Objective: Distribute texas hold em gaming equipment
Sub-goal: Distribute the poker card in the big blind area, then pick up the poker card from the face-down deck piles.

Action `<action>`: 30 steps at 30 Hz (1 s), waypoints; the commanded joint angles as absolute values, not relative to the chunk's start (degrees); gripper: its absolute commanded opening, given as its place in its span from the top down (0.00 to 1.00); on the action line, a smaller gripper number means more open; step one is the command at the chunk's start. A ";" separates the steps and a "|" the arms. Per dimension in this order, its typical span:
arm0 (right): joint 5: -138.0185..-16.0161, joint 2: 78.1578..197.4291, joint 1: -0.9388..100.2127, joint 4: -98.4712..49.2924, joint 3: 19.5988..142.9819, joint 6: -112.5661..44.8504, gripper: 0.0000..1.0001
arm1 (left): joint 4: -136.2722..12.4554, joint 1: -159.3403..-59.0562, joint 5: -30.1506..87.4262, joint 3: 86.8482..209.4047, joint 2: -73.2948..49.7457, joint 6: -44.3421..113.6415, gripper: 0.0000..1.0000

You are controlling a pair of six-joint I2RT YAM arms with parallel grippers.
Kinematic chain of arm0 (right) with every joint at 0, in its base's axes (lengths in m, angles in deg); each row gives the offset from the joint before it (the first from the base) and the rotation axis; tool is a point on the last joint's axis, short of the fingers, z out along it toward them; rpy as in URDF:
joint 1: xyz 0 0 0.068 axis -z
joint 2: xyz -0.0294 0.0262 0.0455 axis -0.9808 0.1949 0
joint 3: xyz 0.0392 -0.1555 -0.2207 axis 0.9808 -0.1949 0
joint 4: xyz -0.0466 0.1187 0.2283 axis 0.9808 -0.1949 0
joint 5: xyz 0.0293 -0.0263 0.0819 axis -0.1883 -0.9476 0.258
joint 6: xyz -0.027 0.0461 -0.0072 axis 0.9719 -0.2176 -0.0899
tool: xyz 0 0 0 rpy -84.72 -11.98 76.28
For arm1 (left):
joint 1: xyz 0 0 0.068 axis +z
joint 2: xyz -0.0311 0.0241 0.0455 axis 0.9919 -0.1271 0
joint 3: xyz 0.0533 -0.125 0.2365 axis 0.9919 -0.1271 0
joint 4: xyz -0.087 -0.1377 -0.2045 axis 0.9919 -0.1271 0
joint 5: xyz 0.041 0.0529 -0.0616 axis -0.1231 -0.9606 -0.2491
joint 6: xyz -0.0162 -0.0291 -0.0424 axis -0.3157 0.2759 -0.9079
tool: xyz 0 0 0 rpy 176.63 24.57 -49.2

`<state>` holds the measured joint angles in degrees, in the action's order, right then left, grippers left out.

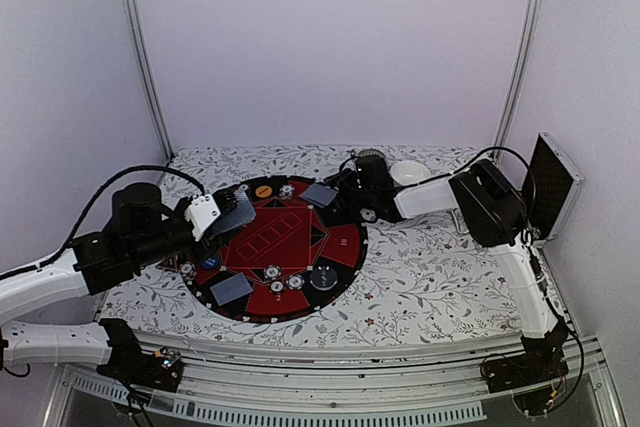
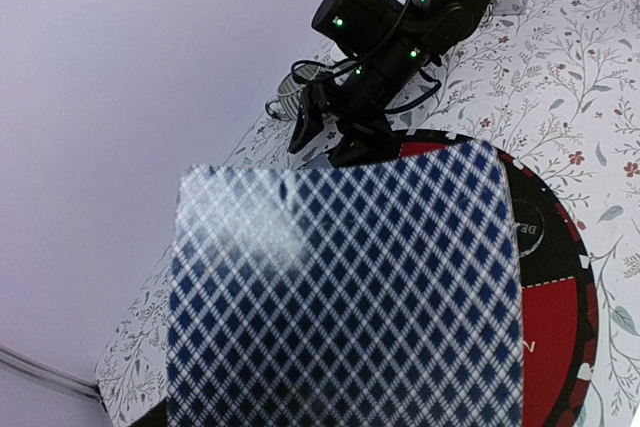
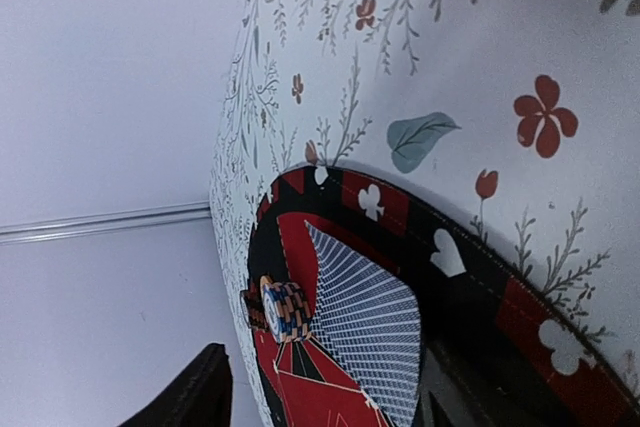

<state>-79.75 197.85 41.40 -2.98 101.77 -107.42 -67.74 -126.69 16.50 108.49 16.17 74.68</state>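
Observation:
My left gripper (image 1: 226, 214) is shut on a stack of playing cards (image 1: 240, 207) above the round mat's left rim; their blue-diamond back (image 2: 340, 287) fills the left wrist view and hides the fingers. My right gripper (image 1: 338, 195) hovers low over the mat's far right rim, open, with nothing between its fingers (image 2: 303, 127). Just ahead of it a single card (image 3: 375, 332) lies face down on the mat, beside a small chip stack (image 3: 285, 309). A second card (image 1: 231, 290) lies at the mat's near left. Single chips, one orange (image 1: 263, 190) and one blue (image 1: 210, 262), dot the mat.
The red-and-black mat (image 1: 345, 242) lies on a flowered cloth. A black round button (image 1: 322, 277) rests on its near right. A white bowl (image 1: 408, 172) and a ribbed grey cup (image 1: 370, 157) stand behind the right gripper. A black case (image 1: 555, 187) leans at the far right.

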 commanded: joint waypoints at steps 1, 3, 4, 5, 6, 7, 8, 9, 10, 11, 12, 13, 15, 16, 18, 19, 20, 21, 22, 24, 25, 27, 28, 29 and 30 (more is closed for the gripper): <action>-82.46 189.45 40.24 -2.26 98.73 -106.01 0.23 | -66.80 -126.65 16.85 110.06 17.14 74.35 0.47; -83.18 186.79 40.05 -2.40 96.80 -105.27 0.02 | -66.81 -126.64 16.89 110.06 17.14 74.28 0.47; -83.55 185.26 39.90 -2.47 95.55 -105.07 0.01 | -66.77 -126.69 16.86 110.06 17.14 74.37 0.47; -83.66 184.08 39.80 -2.47 94.31 -104.81 0.01 | -66.84 -126.66 16.88 110.07 17.06 74.30 0.47; -83.64 182.91 39.83 -2.42 92.31 -104.95 0.01 | -66.88 -126.67 16.94 110.06 17.05 74.27 0.47; -83.30 181.90 39.75 -2.38 90.85 -105.45 0.01 | -66.91 -126.65 16.99 110.10 17.05 74.31 0.47; -82.86 180.94 39.74 -2.44 89.61 -105.90 0.01 | -66.91 -126.69 17.01 110.12 17.05 74.32 0.47; -82.43 179.91 39.67 -2.48 88.46 -105.86 0.01 | -66.91 -126.67 16.97 110.15 17.05 74.32 0.47; -82.00 178.75 39.58 -2.20 86.92 -105.67 0.01 | -66.91 -126.68 16.96 110.15 17.05 74.28 0.47; -81.74 177.34 39.47 -1.24 85.17 -105.17 0.01 | -66.97 -126.70 16.95 110.15 17.05 74.27 0.47; -81.37 175.86 39.33 0.47 83.25 -104.63 0.01 | -67.00 -126.71 16.96 110.15 17.12 74.27 0.47; -80.95 174.22 39.14 2.36 81.73 -103.34 0.01 | -66.99 -126.65 16.98 110.15 17.13 74.33 0.47; -78.67 171.46 38.83 4.67 81.02 -97.26 0.01 | -66.92 -126.66 16.95 110.06 17.16 74.42 0.47; -77.12 170.17 38.51 4.88 81.71 -93.49 0.01 | -66.91 -126.65 16.99 110.06 17.14 74.46 0.47; -75.23 166.95 36.51 3.64 84.01 -77.55 0.01 | -66.86 -126.66 17.05 110.03 17.06 74.49 0.47; -74.67 165.17 35.10 2.39 84.91 -71.49 0.01 | -66.91 -126.71 17.14 109.98 17.05 74.43 0.47; -73.77 163.58 33.41 1.78 85.35 -63.69 0.01 | -66.91 -126.70 17.21 109.99 16.97 74.46 0.47; -71.38 162.07 32.05 0.85 85.58 -58.55 0.01 | -66.87 -126.69 17.23 109.98 16.90 74.51 0.47; -69.13 160.96 31.06 -0.18 85.67 -51.86 0.01 | -66.91 -126.73 17.27 109.97 16.88 74.56 0.47; -63.38 159.38 29.62 -2.49 85.98 -46.09 0.01 | -66.91 -126.66 17.31 109.97 16.79 74.61 0.47; -60.38 159.02 28.93 -3.99 86.48 -43.50 0.01 | -66.91 -126.67 17.38 109.97 16.79 74.64 0.47; -56.28 159.04 27.31 -7.87 87.87 -40.86 0.01 | -66.89 -126.70 17.24 109.98 16.66 74.63 0.47; -54.91 159.66 26.04 -10.28 88.92 -39.66 0.01 | -66.91 -126.65 17.22 109.90 16.62 74.66 0.47; -54.19 160.53 24.85 -13.24 91.09 -37.34 0.01 | -66.82 -126.64 17.22 109.88 16.49 74.67 0.47; -54.00 161.43 23.65 -15.98 93.04 -35.64 0.01 | -66.82 -126.67 17.24 109.96 16.38 74.70 0.47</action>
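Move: Over the far part of the mat, the right hand is parting its fingers from the card laid about 4 cm to its left and 3 cm below. The poker card deck, which it heads for, lies roughly 25 cm back, 19 cm left and 17 cm above. Level with the laid card stand a chip stack, about 14 cm left of the hand, and the orange big blind disc, about 22 cm left. The left hand still grips that deck just beyond its finger pads, some 3 cm ahead and 2 cm right. Opening wide over the laid card, the right hand lifts clear, then sweeps up and back towards the deck, rising about 30 cm and drawing back 23, with a late shift left. As it speeds up, its fingers tip upward some 60 degrees and swing counter-clockwise. The left hand stays put and keeps its hold on the deck. ##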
